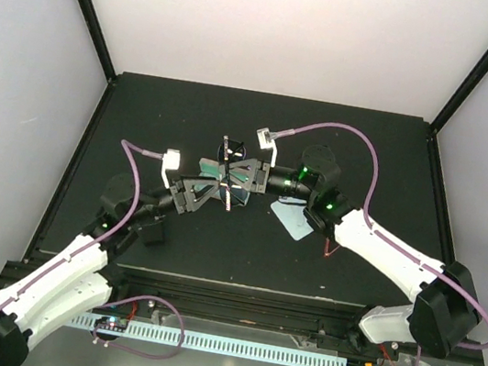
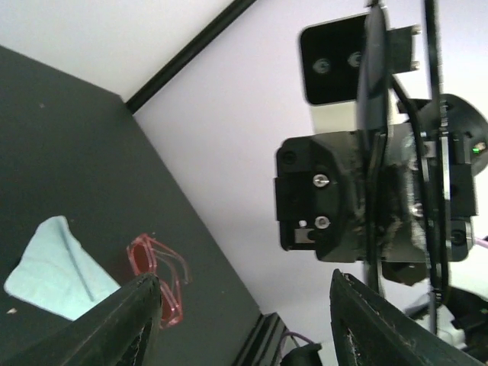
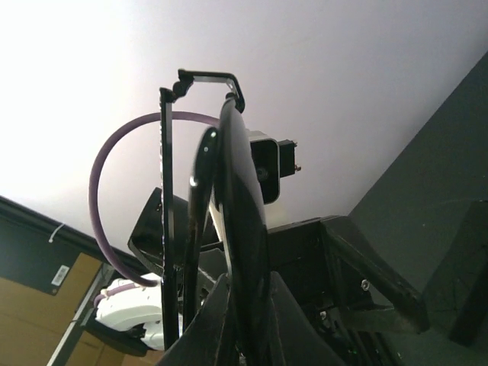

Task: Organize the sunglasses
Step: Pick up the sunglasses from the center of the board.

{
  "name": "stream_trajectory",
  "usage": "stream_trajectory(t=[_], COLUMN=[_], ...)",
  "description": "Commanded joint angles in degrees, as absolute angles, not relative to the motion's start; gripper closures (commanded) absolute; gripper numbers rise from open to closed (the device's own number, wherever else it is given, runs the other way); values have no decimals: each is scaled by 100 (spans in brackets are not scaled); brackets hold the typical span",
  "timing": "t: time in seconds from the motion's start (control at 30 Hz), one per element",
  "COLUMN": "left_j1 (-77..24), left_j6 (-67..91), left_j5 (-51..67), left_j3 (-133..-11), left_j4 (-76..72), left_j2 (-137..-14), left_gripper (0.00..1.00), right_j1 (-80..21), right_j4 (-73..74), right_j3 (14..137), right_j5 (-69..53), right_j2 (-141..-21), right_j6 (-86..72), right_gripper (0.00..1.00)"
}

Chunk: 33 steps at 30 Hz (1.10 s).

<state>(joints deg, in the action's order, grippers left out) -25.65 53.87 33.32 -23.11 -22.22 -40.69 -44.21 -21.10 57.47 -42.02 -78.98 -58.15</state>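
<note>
The black sunglasses [image 1: 228, 164] hang in the air over the middle of the table, with my right gripper [image 1: 243, 176] shut on them. The right wrist view shows a dark lens [image 3: 238, 221] pinched between the fingers of the right gripper [image 3: 248, 305], and the thin black arms [image 3: 165, 191] stand unfolded beside it. My left gripper [image 1: 220, 190] is open just left of them and nothing is between its fingers [image 2: 130, 320]. The held black sunglasses [image 2: 377, 114] sit ahead of its right finger. The red sunglasses [image 2: 156, 274] lie on the mat right of the middle.
A light blue cloth [image 1: 294, 219] lies on the mat under the right arm and shows in the left wrist view [image 2: 53, 267]. A second bit of light blue [image 1: 215, 171] shows beneath the two grippers. The black mat [image 1: 142, 121] ends at raised black rails and white walls.
</note>
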Motion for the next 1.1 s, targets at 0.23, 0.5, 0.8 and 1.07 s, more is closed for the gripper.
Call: stream_trajectory(t=[0.23,0.5,0.8,1.07], left_j1=[-2602,-2597,-2597,-2599], left_j6=[5392,5582,5780,5745], left_j5=[3316,3770,3823,3840], left_j3=[-2479,-2650,-2731,-2794], left_j4=[-2553,-2777,-2841,-2759], left_j2=[-3663,-3981,-4102,-4140], left_gripper=[36,53,76,98], right_j1=[-4412,-4442,-4484,-4486], right_j4=[-2145,-2392,-2517,-2605], right_j3=[5908,5959,5922,5855], right_j5=[-4280,-4555,-4729,-4810], right_j2=[-7888,-8027,-8095,-8056], right_j6=[-5695,-5831,-5884,-5946], right_gripper=[93,93,93,92])
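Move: The sunglasses are already pinched in the right hand's closed fingertips, right at its hand point and roughly upright in mid-air. From the left hand, open and empty, their middle is some 3 cm ahead, 3 cm to the right and 4 cm higher. The open green-lined case lies on the board about 11 cm ahead of the left hand, 3 cm right and 25 cm below; the black pouch is 15 cm left, 5 cm back and just as low. The sunglasses are held up by the right hand, which keeps its grip and eases less than 1 cm left and back, while the left hand comes up to them. It rises about 4 cm, drifts back 1 to 2 cm, then turns slightly clockwise as its half-open fingers close nearly shut, pinching the near part of the frame beside the right fingertips. ##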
